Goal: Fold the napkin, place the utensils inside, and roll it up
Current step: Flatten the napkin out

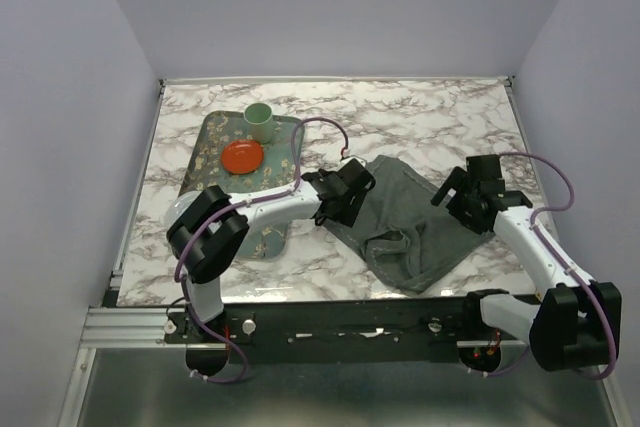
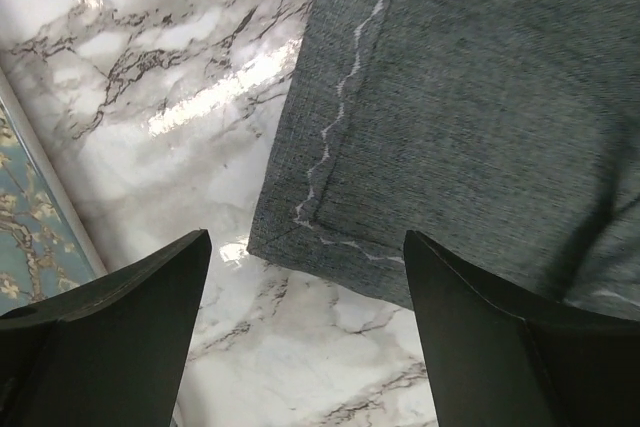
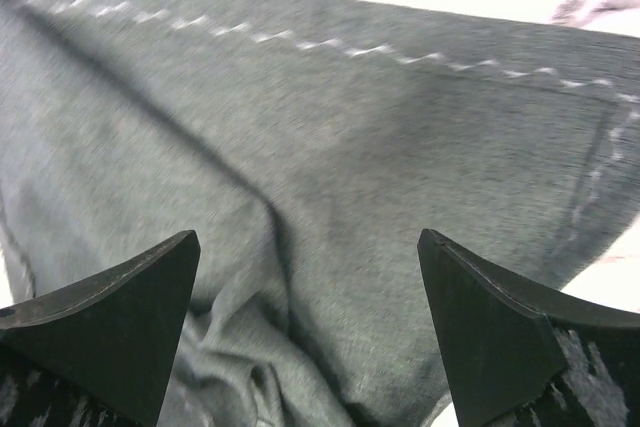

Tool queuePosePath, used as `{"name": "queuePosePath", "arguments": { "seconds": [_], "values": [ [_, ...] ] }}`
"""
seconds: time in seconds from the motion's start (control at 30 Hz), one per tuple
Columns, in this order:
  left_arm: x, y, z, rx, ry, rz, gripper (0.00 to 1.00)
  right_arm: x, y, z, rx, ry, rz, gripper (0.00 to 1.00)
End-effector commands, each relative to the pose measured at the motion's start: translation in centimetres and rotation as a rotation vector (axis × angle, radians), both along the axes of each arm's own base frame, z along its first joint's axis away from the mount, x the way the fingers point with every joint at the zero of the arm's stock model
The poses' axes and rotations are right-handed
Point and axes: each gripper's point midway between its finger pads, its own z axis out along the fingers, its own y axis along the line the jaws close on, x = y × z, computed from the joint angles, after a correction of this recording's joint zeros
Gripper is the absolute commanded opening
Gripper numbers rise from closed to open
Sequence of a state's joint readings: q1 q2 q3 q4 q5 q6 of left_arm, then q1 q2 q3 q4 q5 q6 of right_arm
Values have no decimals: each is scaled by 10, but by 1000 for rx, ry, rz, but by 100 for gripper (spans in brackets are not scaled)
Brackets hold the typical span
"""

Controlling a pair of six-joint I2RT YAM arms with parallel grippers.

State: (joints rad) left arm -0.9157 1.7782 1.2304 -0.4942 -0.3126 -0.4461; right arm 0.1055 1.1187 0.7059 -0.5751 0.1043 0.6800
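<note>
The dark grey napkin (image 1: 410, 222) lies rumpled on the marble table between both arms, with folds bunched toward its near edge. My left gripper (image 1: 350, 190) hovers open at the napkin's left side; in the left wrist view a hemmed corner of the napkin (image 2: 300, 232) sits just ahead of the gap between the black fingers (image 2: 130, 317). My right gripper (image 1: 462, 195) hangs open over the napkin's right side, and its wrist view shows creased napkin (image 3: 330, 197) below the spread fingers (image 3: 500, 327). Nothing is between either pair of jaws. The utensils are out of view.
A green floral tray (image 1: 215, 142) lies at the back left, carrying a pale green cup (image 1: 259, 121) and an orange saucer (image 1: 243, 156). The tray's edge (image 2: 30, 237) shows at the left of the left wrist view. Grey walls enclose the table.
</note>
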Motion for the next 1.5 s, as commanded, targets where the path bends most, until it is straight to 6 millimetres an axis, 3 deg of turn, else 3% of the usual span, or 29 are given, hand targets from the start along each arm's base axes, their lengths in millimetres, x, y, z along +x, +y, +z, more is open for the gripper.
{"name": "queuePosePath", "arguments": {
  "seconds": [0.0,0.37,0.47,0.5,0.7,0.87,0.97,1.17,1.27,1.3,1.33,1.47],
  "values": [
    [2,16,-17,90,8,60,86,3,-25,-4,-52,40,-137,98],
    [-2,25,-48,136,40,88,91,4,-44,-24,-126,118,-237,96],
    [0,24,-51,128,35,94,82,-1,-52,-27,-144,123,-289,95],
    [2,23,-51,119,32,97,74,-4,-54,-27,-149,119,-299,95],
    [6,22,-50,68,47,117,45,-29,-80,-26,-178,151,-431,97],
    [14,29,-27,39,1,138,30,-54,-99,-41,-103,214,-536,97],
    [16,27,-14,14,-6,134,26,-61,-97,-48,-80,239,-526,96],
    [14,19,7,-47,-12,108,15,-67,-87,-61,-39,271,-497,87],
    [15,21,19,-53,-33,105,4,-62,-82,-64,-3,248,-485,72],
    [16,22,21,-52,-39,103,2,-61,-81,-66,2,248,-484,55],
    [16,23,24,-55,-45,103,1,-60,-80,-67,5,248,-485,48],
    [15,22,18,-43,-33,96,0,-52,-80,-68,15,255,-465,45]
  ]
}}
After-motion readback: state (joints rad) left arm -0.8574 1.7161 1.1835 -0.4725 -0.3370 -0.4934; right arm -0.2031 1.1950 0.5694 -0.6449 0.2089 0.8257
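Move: The napkin's left corner lies about 5 cm below the left hand, some 3 cm to its left and 2 cm ahead; the tray's middle is roughly 20 cm to that hand's left and 12 cm farther out, and the napkin's raised fold about 12 cm to its right and 5 cm back. The napkin's near right edge, where the right hand will shut, is about 8 cm right of that hand, 6 cm back and 7 cm below; the right corner lies some 13 cm right and 4 cm back. The napkin's left corner area is met by the left hand, which sinks about 4 cm with open fingers, closes them low over the cloth while easing a little forward and left, then rises some 5 cm and shuts fully. The near right edge is reached by the open right hand swinging about 8 cm right, then back, and sinking 6 cm, turning roughly 30 degrees clockwise; its fingers half close astride the edge. ##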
